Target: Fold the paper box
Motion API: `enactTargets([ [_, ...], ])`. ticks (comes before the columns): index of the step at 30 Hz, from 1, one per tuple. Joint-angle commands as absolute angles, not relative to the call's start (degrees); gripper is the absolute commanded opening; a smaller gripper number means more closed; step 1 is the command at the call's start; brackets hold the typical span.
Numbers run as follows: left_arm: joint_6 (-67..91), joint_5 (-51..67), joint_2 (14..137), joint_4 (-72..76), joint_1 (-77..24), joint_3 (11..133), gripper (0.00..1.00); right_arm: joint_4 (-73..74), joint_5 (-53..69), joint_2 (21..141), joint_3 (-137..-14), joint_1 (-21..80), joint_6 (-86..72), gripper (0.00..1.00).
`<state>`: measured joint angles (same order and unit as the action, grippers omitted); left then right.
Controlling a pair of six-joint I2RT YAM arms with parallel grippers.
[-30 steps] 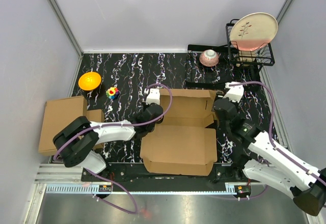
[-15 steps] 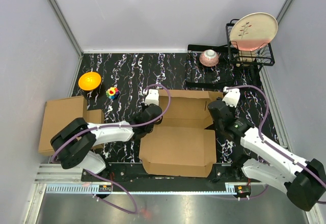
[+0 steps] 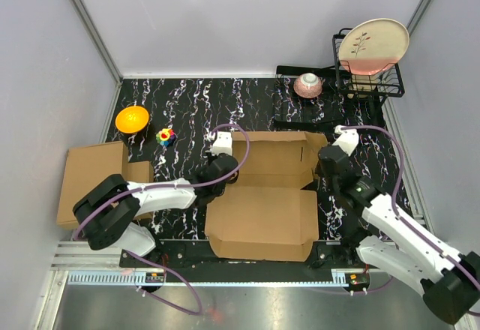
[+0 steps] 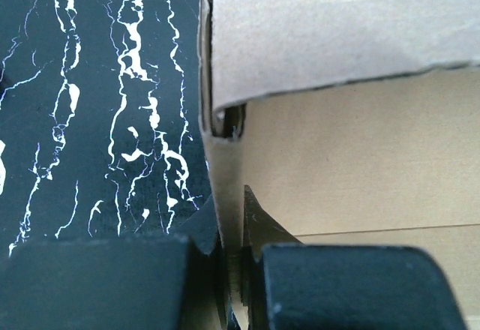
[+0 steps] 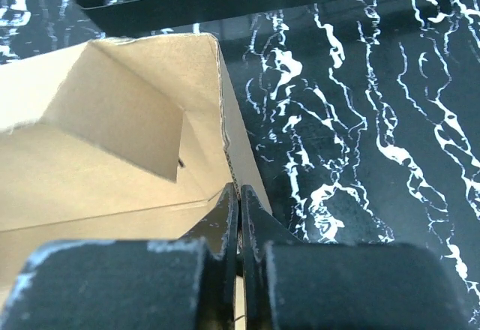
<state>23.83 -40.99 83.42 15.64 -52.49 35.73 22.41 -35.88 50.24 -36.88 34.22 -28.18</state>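
The paper box [image 3: 262, 217] is brown corrugated cardboard, partly formed, lying mid-table with its back wall and both side walls raised and a wide panel flat toward the arms. My left gripper [image 3: 223, 168] is shut on the box's left side wall [image 4: 225, 172], one finger on each face, as the left wrist view shows with the gripper [image 4: 232, 270] low in the picture. My right gripper [image 3: 328, 163] is shut on the right side wall [image 5: 234, 146]; in the right wrist view the gripper [image 5: 240, 217] has its jaws pinching the wall's top edge near the back corner.
A stack of flat brown cardboard [image 3: 94, 176] lies at the left edge. An orange bowl [image 3: 131, 118] and a small colourful toy [image 3: 166, 136] sit behind it. At the back right a black rack [image 3: 375, 82] holds a plate [image 3: 373, 45], beside a pink bowl [image 3: 307, 84].
My right gripper has gone from open to shut on the box's right side wall and moved slightly down. The left gripper keeps its hold on the left wall.
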Motion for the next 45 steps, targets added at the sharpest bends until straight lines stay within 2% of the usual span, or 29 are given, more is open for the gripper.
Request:
enactTargets([
  [1, 24.0, -40.7, 84.8, 8.4, -52.8, 37.2, 0.0, 21.4, -29.8, 44.7, -38.0, 34.0, -29.7, 0.0],
  [13, 24.1, -40.2, 86.0, 8.2, -53.1, 39.7, 0.0, 16.4, -18.0, 43.7, -35.4, 34.5, -32.5, 0.0],
  [24, 22.7, -39.0, 86.6, 14.2, -53.5, 37.8, 0.0, 8.5, -7.9, 52.6, -34.5, 36.3, -30.0, 0.01],
  [25, 22.7, -39.1, 86.7, 14.6, -53.5, 37.7, 0.0, 8.8, -7.8, 53.7, -34.5, 36.2, -29.4, 0.05],
  [26, 22.7, -39.1, 86.7, 14.8, -53.4, 37.6, 0.0, 9.1, -7.8, 53.9, -34.7, 36.3, -29.4, 0.14],
  [27, 22.7, -39.3, 86.7, 14.9, -53.5, 37.6, 0.0, 9.8, -8.1, 53.9, -34.6, 36.2, -29.3, 0.29],
  [28, 22.6, -39.5, 86.7, 14.9, -53.5, 37.5, 0.0, 10.2, -8.5, 53.3, -34.6, 36.2, -29.3, 0.38],
  [31, 22.6, -39.9, 86.8, 15.3, -53.5, 37.2, 0.0, 11.8, -11.2, 50.9, -34.1, 36.4, -29.1, 0.54],
  [45, 22.7, -40.8, 86.7, 14.9, -53.4, 37.2, 0.0, 19.4, -15.5, 40.3, -36.5, 36.4, -23.7, 0.7],
])
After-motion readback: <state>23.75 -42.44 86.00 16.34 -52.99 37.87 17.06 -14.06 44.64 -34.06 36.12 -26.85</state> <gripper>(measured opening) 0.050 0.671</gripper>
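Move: The box's right side panel is already pinched by its edge in the right fingers; the loose corner flap inside it, towards which it is taken, lies about 6 cm ahead and 4 cm to the left, roughly level. The middle of the box's far wall is some 10 cm ahead, 12 cm left and 3 cm below the right hand. From the left hand the corner flap lies about 19 cm right, 6 cm ahead and 5 cm higher. The box's right side panel is carried inward by the right hand's closed pinch: slightly back, then about 9 cm left across the open side, the hand turning some 20 degrees counter-clockwise and rolling left side up. The fingers then open wide to let go of the edge, and the hand backs off a couple of centimetres towards the base and right. The left hand keeps its pinch on the left wall's edge, almost in place. ##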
